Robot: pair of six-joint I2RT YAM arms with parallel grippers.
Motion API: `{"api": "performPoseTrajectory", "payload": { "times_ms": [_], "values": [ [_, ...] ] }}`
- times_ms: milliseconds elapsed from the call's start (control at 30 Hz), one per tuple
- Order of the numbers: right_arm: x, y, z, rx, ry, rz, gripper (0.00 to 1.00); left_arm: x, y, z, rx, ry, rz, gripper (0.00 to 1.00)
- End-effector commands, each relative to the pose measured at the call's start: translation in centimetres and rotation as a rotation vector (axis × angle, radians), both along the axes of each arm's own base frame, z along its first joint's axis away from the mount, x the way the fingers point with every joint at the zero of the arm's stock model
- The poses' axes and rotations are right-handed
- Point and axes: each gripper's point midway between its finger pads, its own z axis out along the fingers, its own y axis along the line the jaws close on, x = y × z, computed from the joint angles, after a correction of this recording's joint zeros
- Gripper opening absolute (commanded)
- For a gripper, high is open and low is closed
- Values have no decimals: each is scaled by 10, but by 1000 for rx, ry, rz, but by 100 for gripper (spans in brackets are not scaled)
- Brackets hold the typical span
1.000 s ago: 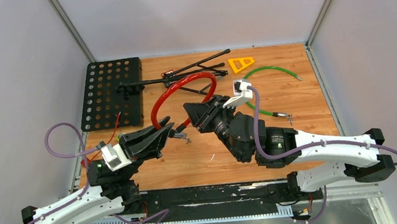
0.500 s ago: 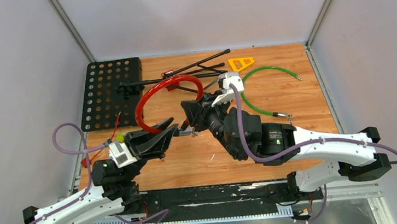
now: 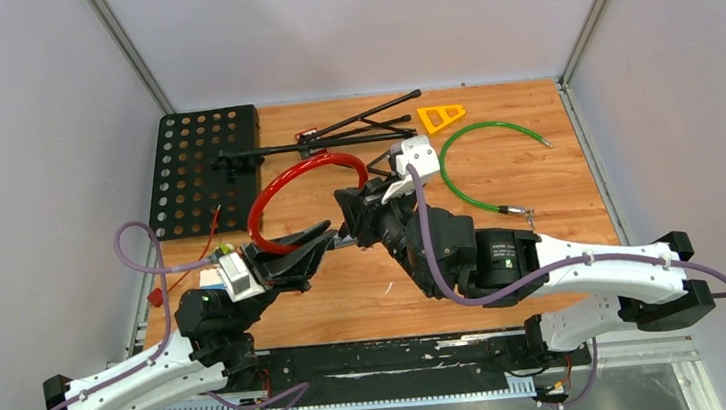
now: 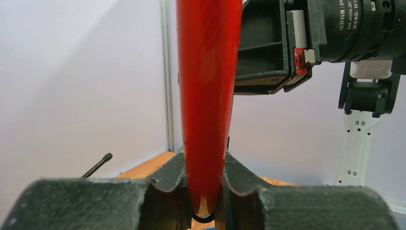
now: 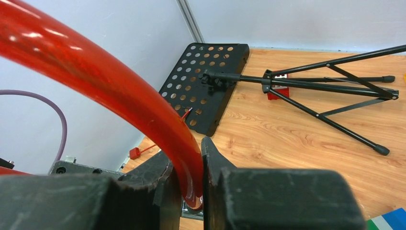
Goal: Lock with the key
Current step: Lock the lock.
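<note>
The lock is a red cable loop (image 3: 296, 176), held up above the wooden table by both arms. My left gripper (image 3: 320, 241) is shut on one end of the cable (image 4: 206, 96), which runs straight up between its fingers (image 4: 203, 191). My right gripper (image 3: 351, 224) is shut on the other end (image 5: 119, 91), pinched between its fingers (image 5: 189, 177). In the top view the two gripper tips nearly meet. A small grey metal piece (image 5: 191, 213) shows under the cable end. I cannot make out the key.
A black perforated plate (image 3: 200, 170) lies at the back left, with a folded black tripod stand (image 3: 352, 131) beside it. An orange triangle (image 3: 441, 115) and a green cable loop (image 3: 475, 154) lie at the back right. A red tag (image 3: 155, 297) sits by the left edge.
The red loop has swung left and dropped lower. The right gripper turned and the left gripper moved slightly right.
</note>
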Motion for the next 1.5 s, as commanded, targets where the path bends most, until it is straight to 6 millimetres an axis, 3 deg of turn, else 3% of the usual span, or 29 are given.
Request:
{"api": "performPoseTrajectory", "payload": {
  "times_ms": [0, 233, 433, 967, 1133, 1267, 1467],
  "values": [
    [-7, -5, 43, 154, -11, 19, 0, 11, -5, -11, 38, 41, 37, 0],
    [-4, -9, 25, 179, 17, -13, 0, 14, 5, 3, -60, 55, 55, 0],
    [-2, -12, -11, 243, 92, -67, 0, 12, 13, 17, -158, 51, 43, 0],
    [4, -19, -82, 377, 321, -190, 2, 8, 15, 34, -229, 38, 16, 0],
    [5, -19, -103, 478, 431, -159, 4, 7, 17, 37, -242, 32, 10, 0],
    [8, -33, -93, 524, 400, -162, 0, 8, 16, 31, -222, 39, 18, 0],
    [17, -69, -39, 356, 168, -176, 0, 9, -3, 8, -104, 66, -5, 0]
  ]
}}
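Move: The lock sits in the left hand's grip, its body roughly 3 cm to the right of that hand, level with it fore and aft, and about 3 cm below. From the right hand the lock is some 6 cm below, 1 cm left and 1 cm back. The plug on the cable's other end hangs about 4 cm straight beneath the right fingers, at the lock's mouth. The plug end of the red cable stays pinched in the right hand, which sinks about 10 cm and drifts some 4 cm right, drawing the plug off to the lock's right side while rolling some 30 degrees with its left side rising. The left hand keeps its hold on the lock end, easing forward a centimetre or two, with a slight dip. ##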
